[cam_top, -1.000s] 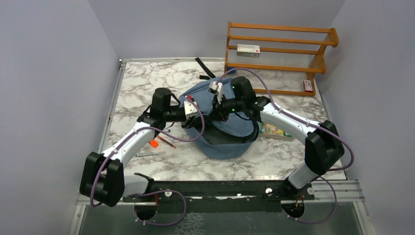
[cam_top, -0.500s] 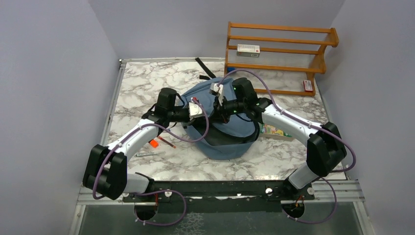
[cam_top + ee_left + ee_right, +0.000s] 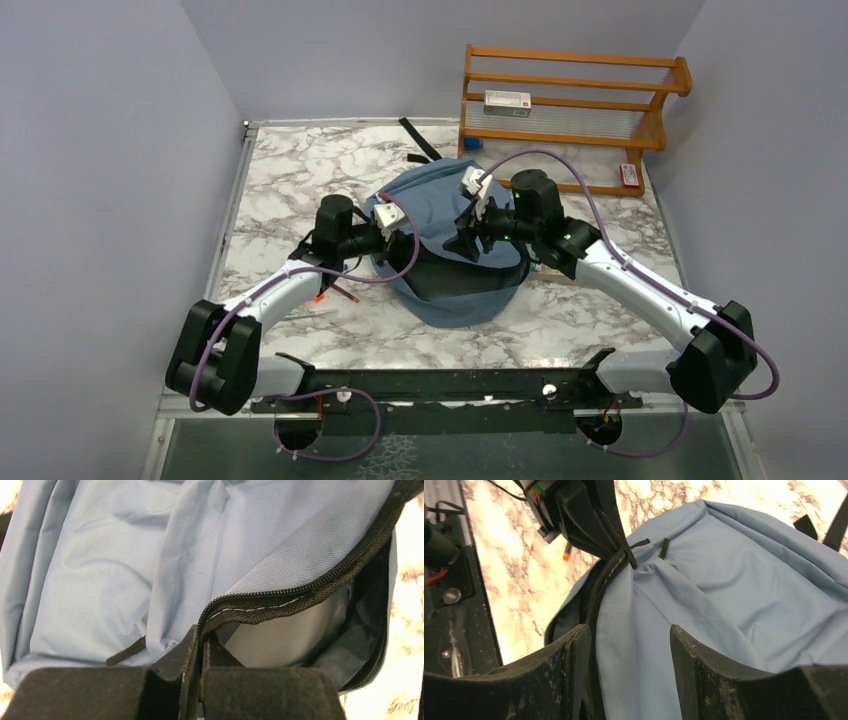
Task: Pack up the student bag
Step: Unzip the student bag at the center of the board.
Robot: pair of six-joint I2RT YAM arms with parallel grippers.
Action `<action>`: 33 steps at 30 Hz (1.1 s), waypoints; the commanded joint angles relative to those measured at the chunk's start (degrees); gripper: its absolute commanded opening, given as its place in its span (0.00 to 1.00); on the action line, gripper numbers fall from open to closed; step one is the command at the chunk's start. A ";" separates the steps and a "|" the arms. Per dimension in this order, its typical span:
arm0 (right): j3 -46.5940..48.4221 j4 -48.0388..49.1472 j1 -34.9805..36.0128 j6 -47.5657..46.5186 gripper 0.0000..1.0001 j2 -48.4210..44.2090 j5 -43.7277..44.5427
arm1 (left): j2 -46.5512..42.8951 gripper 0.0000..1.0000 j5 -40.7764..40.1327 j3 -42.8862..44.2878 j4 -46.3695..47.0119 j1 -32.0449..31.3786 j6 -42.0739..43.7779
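Note:
The student bag (image 3: 432, 200), dusty blue with dark zipper trim, lies mid-table with its mouth partly unzipped toward the arms. My left gripper (image 3: 397, 232) is at the bag's left side and is shut on the zipper edge (image 3: 280, 602); the trim is pinched between its fingertips (image 3: 201, 636). Pale lining shows inside the opening (image 3: 285, 640). My right gripper (image 3: 470, 240) hovers over the bag's right half, and in its own view its jaws (image 3: 630, 632) stand open with blue fabric (image 3: 749, 580) behind them and nothing between. That view also shows the left gripper (image 3: 589, 515) holding the zipper edge (image 3: 606, 575).
A wooden rack (image 3: 570, 110) stands at the back right with a small box (image 3: 507, 99) on a shelf and another (image 3: 629, 174) at its foot. A colourful book (image 3: 560, 268) lies by the bag's right side. Orange-tipped pens (image 3: 318, 293) lie to the left.
The left gripper has shut on the bag's zipper edge. The right gripper has opened, let go of the bag and drawn back to the right.

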 commanded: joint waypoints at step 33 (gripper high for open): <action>-2.94 -1.77 -0.34 -1.48 0.83 -0.50 17.17 | 0.72 0.00 -26.95 -8.07 11.06 10.83 -56.95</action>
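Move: My left hand already pinches the zip edge of the bag's flap; the bag's left side, where I'm taking it, lies about 4 cm ahead, 9 cm left and 6 cm lower. The pen on the board is about 14 cm left and 2 cm back. From my empty right hand, the flap's right end is roughly 5 cm ahead, 11 cm right and 13 cm down, with the green book 10 cm ahead and 21 cm right. Keeping its pinch on the zip edge, my left hand draws the flap left about 8 cm and a little forward towards the bag's left side, then sinks some 5 cm, turning counter-clockwise about 50 degrees and tipping down as it goes. My open right hand shifts right and forward towards the flap's right end, turns clockwise about 20 degrees, then opens wider and dips over the edge. ##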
